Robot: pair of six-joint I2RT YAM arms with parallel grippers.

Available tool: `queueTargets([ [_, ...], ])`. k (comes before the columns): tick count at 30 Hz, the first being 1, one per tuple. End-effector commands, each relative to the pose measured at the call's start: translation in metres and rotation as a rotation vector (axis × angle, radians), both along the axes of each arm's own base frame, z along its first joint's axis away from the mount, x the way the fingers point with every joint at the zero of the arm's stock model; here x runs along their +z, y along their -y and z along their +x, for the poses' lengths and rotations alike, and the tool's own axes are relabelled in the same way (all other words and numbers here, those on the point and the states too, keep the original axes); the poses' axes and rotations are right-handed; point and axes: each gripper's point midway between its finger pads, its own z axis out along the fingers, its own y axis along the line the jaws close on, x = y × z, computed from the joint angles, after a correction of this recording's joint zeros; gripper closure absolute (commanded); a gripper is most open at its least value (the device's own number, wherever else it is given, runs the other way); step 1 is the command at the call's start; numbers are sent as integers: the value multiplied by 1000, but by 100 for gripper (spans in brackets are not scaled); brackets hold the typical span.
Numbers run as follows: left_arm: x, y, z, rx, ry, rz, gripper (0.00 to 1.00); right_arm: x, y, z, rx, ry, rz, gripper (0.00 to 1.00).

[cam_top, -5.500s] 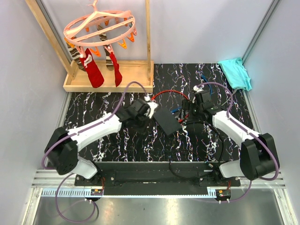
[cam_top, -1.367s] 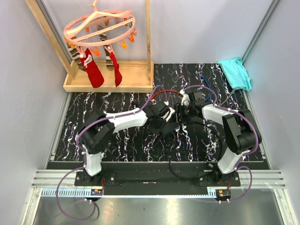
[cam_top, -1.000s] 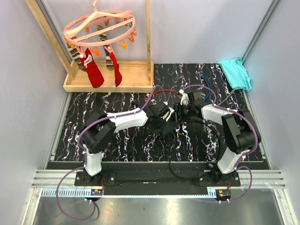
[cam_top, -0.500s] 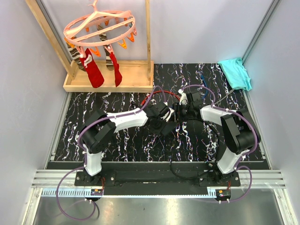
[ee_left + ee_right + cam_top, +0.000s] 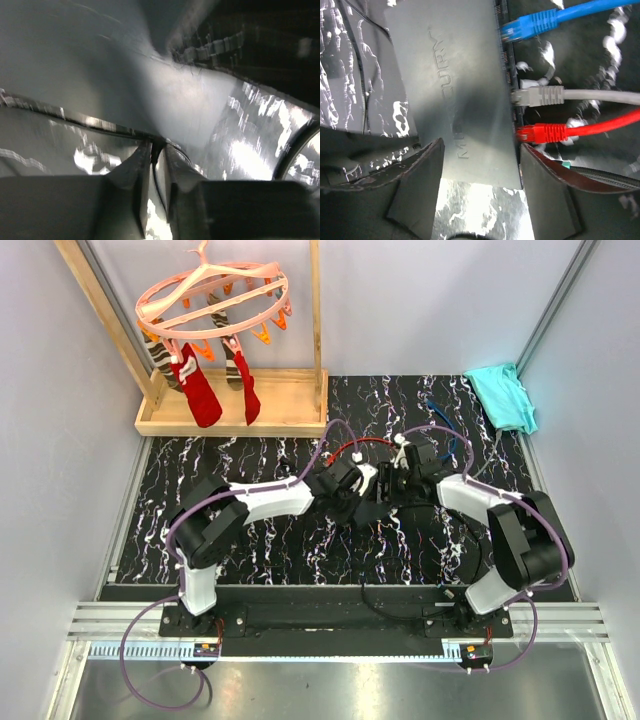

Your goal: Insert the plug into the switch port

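Note:
The switch [image 5: 455, 75] is a flat matte black box lying on the marbled mat, seen in the top view as a dark block [image 5: 372, 512] between the two wrists. A red plug [image 5: 542, 133] sits in a port [image 5: 516, 133] on its thin edge, below a grey plug [image 5: 540, 95] and a blue plug [image 5: 530, 25]. My right gripper [image 5: 480, 146] is open, its fingers [image 5: 417, 185] flanking the box's near end. My left gripper [image 5: 157, 147] hovers close over a blurred grey surface, its jaws a narrow slit apart around a thin dark line. Both grippers [image 5: 358, 483] [image 5: 390, 486] meet mid-table.
A wooden rack [image 5: 232, 415] with a pink sock hanger [image 5: 212, 300] stands at the back left. A teal cloth [image 5: 500, 395] lies at the back right. The red cable [image 5: 365, 442] arcs behind the grippers, and a black cable loop [image 5: 440, 540] lies near the right arm.
My left gripper's jaws have parted slightly from fully shut. The right jaws have spread wider, and the right arm's elbow has swung outward to the right. The red cable's arc has shifted right.

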Motion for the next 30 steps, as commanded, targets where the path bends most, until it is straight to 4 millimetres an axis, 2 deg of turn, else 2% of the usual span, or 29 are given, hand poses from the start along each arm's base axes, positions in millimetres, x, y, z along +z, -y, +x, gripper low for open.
queueTargets([
  [1,80,41,48,32,296,-274,74,31,14,-2,-91,35,-7,29],
  [3,78,28,45,56,297,-253,63,39,34,7,-175,84,-75,25],
  [4,86,17,46,88,314,-254,58,53,43,10,-214,130,-87,23],
  [5,90,10,47,107,321,-253,47,57,62,14,-288,152,-148,21],
  [6,95,1,49,135,335,-249,41,64,73,16,-327,180,-179,19],
  [7,108,-12,49,174,351,-266,35,81,85,17,-373,230,-196,18],
  [8,119,-22,51,202,369,-278,23,90,107,18,-447,264,-270,14],
  [9,126,-34,53,239,386,-275,19,100,117,18,-483,296,-300,12],
  [10,147,-53,56,296,416,-304,12,120,128,16,-525,355,-309,10],
  [11,153,-70,58,346,429,-283,5,135,145,14,-582,399,-367,7],
  [12,180,-85,56,384,474,-315,1,160,154,9,-619,467,-363,5],
  [13,193,-104,61,450,496,-316,1,174,162,5,-647,507,-376,4],
  [14,196,-126,59,507,508,-270,1,194,175,2,-690,560,-410,3],
  [15,209,-141,59,550,534,-269,1,219,183,-7,-725,629,-393,0],
  [16,244,-162,57,610,596,-311,1,233,189,-12,-749,668,-394,0],
  [17,254,-186,53,683,636,-265,1,253,198,-18,-781,716,-413,0],
  [19,311,-223,38,780,768,-317,1,283,210,-34,-822,796,-401,0],
  [20,327,-246,31,854,823,-298,1,301,216,-41,-858,836,-390,0],
  [21,354,-266,16,899,887,-350,1,315,221,-51,-879,874,-371,0],
  [22,376,-280,5,910,946,-365,1,325,225,-57,-886,898,-377,0],
  [23,390,-293,-4,936,990,-378,1,339,230,-64,-909,930,-371,0],
  [24,410,-311,-21,965,1044,-429,1,350,234,-72,-922,962,-358,0],
  [27,441,-343,-53,998,1158,-506,1,373,244,-89,-946,1019,-371,0],
  [30,452,-364,-76,1012,1235,-554,1,389,253,-104,-976,1065,-368,0],
])
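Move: Just off the left fingertips, the switch's middle lies some 5 cm ahead and 4 cm to the right, barely lower than that hand. From the right hand it is about 4 cm to the left, 1 cm ahead and 2 cm below. Along its right edge, counted from the right hand, the black plug sits some 3 cm right and 1 cm back, the red one 3 cm right and 1 cm ahead, the grey one 2 cm right and 3 cm ahead. Pulling away from the switch on both sides, the empty hands finish opening wide, the left from nearly shut. The left first eases about 5 cm forward, then draws back while climbing some 45 cm and swinging left; the right climbs, sweeping right and somewhat back. Both wrists tip up from pointing down and turn outwards, left counter-clockwise, right clockwise. ##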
